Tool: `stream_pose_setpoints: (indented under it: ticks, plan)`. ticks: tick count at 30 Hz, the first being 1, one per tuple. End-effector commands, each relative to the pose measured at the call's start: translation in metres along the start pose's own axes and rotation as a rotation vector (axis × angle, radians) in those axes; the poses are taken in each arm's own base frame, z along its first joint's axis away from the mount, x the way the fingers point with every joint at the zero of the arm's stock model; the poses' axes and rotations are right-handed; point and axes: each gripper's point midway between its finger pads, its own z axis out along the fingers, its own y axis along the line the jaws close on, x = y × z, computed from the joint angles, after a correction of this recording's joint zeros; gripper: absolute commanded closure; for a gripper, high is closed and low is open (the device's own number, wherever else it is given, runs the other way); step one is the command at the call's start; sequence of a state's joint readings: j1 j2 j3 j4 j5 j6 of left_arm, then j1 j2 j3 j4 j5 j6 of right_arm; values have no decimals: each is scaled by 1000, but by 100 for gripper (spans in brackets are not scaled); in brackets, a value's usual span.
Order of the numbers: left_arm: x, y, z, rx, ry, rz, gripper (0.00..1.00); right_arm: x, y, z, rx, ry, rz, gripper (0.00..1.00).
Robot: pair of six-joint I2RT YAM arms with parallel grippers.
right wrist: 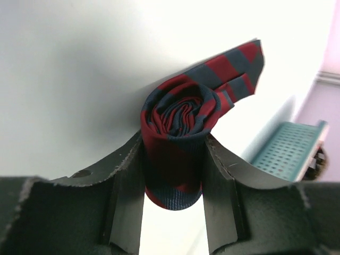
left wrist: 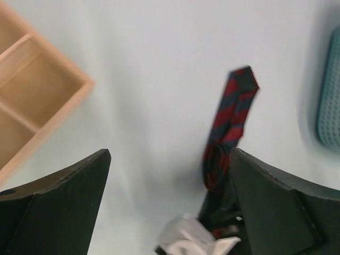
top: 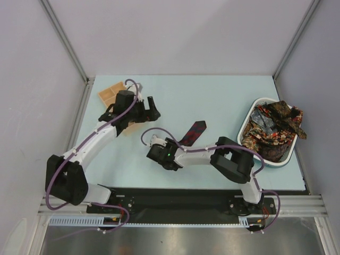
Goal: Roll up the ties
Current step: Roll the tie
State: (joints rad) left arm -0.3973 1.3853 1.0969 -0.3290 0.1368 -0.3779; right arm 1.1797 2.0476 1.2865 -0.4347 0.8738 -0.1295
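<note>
A dark navy tie with red diagonal stripes (right wrist: pixel 178 114) is wound into a roll, and my right gripper (right wrist: pixel 172 146) is shut on that roll. Its loose pointed tail (top: pixel 193 131) lies flat on the table toward the far right. The left wrist view shows the same tie (left wrist: pixel 231 114) beyond the right finger. My left gripper (top: pixel 150 109) hangs open with nothing in it beside the wooden tray, well left of the tie; its fingers (left wrist: pixel 64 202) stand wide apart. More ties (top: pixel 276 127) are piled in a basket at the right.
A wooden compartment tray (top: pixel 110 93) sits at the far left corner, close to my left gripper. A white and teal basket (top: pixel 245 123) holds the tie pile at the right edge. Grey walls close in the table.
</note>
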Motion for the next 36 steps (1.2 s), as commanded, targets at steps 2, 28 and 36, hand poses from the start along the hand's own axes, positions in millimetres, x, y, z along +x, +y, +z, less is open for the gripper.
stream_pose_setpoints:
  ticks: [2,28,36]
  plan:
    - [-18,10,-2,38,-106,-167,0,-17,15,-18,-230,-86,153,72]
    - [26,40,14,32,-129,-289,0,-18,-11,-33,-1157,-175,745,73]
    - [39,-12,15,98,-111,6,0,-8,-13,-25,-1377,-166,894,73]
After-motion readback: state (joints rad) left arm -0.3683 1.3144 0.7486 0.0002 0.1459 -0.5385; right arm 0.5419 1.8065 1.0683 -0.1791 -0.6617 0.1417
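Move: The right hand already holds the tie roll between its fingers, low over the table. The tie's unrolled tail runs out ahead and to its right, with its middle about 5 cm forward, 6 cm right and 3 cm lower. The white basket is farther off, some 38 cm to the right and 6 cm forward. From the open left hand, the roll lies about 8 cm back, 9 cm right and 15 cm lower, and the wooden box roughly 7 cm forward and 13 cm left. The right fingers keep their pinch on the tie roll and turn it over in place towards the tail, by some 85 degrees, swinging from pointing forward-down to left-down while the hand rises about 2 cm. The left hand, wide open, first slips left, then sinks about 6 cm in all towards the roll, drawing back and swinging right again at the end. ##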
